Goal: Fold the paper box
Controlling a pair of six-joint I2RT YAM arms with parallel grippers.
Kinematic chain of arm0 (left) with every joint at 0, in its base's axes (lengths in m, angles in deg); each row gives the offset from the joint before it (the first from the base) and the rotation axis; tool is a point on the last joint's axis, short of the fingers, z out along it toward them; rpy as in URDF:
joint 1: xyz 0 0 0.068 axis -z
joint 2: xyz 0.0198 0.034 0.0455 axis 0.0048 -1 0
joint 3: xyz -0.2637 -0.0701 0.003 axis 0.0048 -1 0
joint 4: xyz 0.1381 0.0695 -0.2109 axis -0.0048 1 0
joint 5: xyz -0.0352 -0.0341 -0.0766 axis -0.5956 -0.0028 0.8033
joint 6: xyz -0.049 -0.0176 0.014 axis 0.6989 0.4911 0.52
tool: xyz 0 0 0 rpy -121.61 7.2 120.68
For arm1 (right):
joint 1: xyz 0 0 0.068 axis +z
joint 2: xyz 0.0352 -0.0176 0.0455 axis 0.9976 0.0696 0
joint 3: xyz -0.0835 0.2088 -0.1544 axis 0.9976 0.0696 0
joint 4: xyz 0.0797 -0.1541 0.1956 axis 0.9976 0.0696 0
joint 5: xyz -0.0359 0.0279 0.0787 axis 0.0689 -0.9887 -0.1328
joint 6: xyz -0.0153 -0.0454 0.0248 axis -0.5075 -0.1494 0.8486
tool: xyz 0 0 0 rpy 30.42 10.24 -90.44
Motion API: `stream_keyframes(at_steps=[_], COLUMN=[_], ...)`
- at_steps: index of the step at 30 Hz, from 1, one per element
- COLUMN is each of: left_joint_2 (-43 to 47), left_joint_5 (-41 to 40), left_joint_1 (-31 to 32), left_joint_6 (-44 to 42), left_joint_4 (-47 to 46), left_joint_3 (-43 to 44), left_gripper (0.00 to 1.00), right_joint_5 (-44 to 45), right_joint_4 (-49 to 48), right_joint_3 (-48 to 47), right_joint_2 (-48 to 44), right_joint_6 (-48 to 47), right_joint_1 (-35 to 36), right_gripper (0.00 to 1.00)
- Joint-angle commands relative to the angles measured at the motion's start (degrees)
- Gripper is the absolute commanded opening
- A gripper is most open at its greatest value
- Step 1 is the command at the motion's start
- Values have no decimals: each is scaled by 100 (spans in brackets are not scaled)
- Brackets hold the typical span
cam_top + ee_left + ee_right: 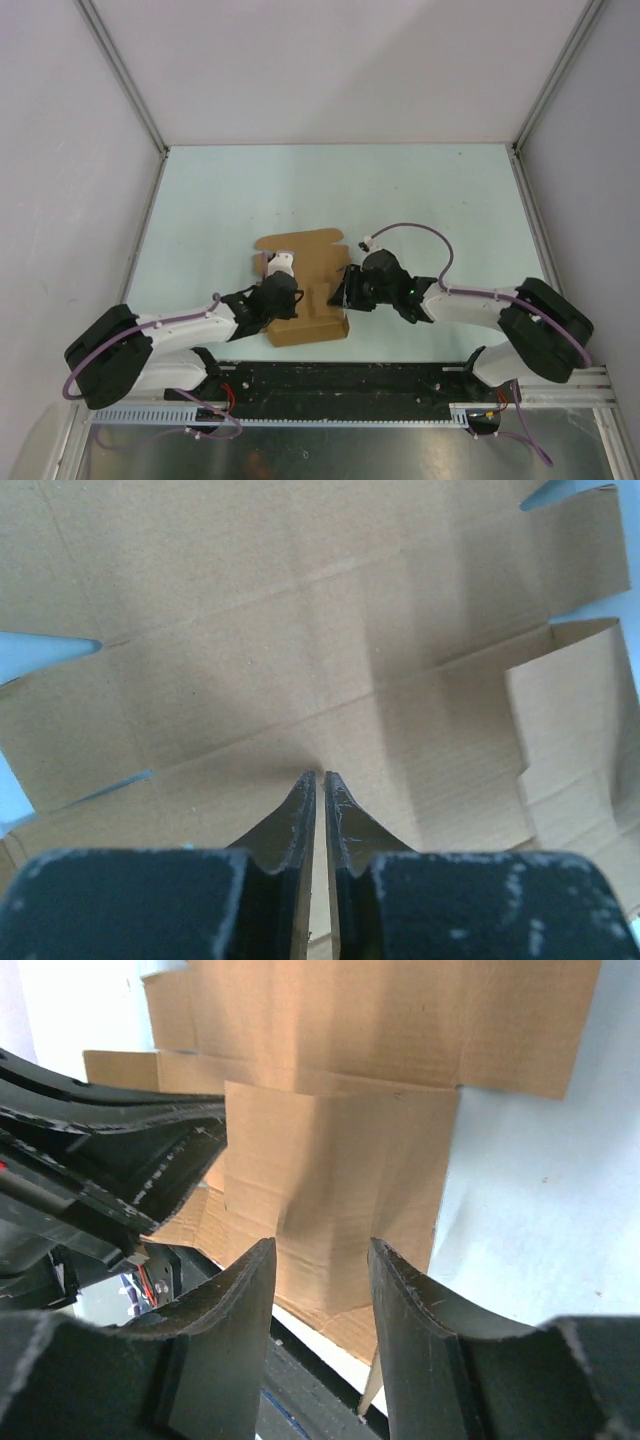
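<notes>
The paper box [312, 262] is a partly folded brown die-cut cardboard sheet with creases and tabs, lying on the pale table between both arms. My left gripper [287, 296] is shut, and its tips [320, 775] press down on the middle of the sheet [300, 630]. My right gripper [346, 290] is open at the sheet's right edge. In the right wrist view its fingers [322, 1250] straddle a panel of the sheet [340, 1160] that looks slightly raised, without closing on it. The left arm [100, 1160] shows close by at the left of that view.
A black mounting rail [350, 380] runs along the near table edge just below the sheet. White walls with metal frame posts [125, 80] enclose the pale blue-green table [430, 190] on three sides.
</notes>
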Motion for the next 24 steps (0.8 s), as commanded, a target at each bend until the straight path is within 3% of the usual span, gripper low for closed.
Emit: stream_keyframes(at_steps=[1, 6, 11, 20, 24], left_joint_2=[494, 996, 1680, 2753, 3369], left_joint_5=[127, -75, -504, -910, -1059], left_joint_1=[-21, -21, -38, -214, -232], left_joint_6=[-162, -329, -408, 601, 1128], left_joint_4=[245, 789, 1396, 3128, 3768], left_joint_3=[322, 639, 956, 939, 851], left_gripper=[12, 14, 19, 62, 67], right_joint_5=[593, 971, 910, 550, 409], right_joint_4=[1028, 2023, 1980, 1452, 1338], right_joint_3=[-452, -645, -645, -663, -672], right_joint_2=[-705, -978, -838, -294, -214], right_joint_6=[-581, -837, -899, -925, -969], right_joint_1=[-75, -181, -216, -234, -242], right_gripper=[48, 64, 67, 68, 68])
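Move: The left hand's nearly shut tips are low over the box floor; the left side flap it seems bound for lies some 9 cm to its left and 5 cm back. The folded-up near wall is about 9 cm back and 2 cm right of it, and the right side flap 7 cm right and 1 cm back. From the right hand, that right side flap sits just in front of the fingertips: roughly 2 cm left, 1 cm back and 3 cm below. Rising quickly, the left hand lifts off the box floor by about 11 cm, then swings some 5 cm left across the sheet towards its left side while its fingers open wide and its wrist turns slightly counter-clockwise. The right hand draws off to the right of the folded right side flap by about 4 cm and slightly forward, arcing up and back down as its fingers spread and tip more steeply downward. ##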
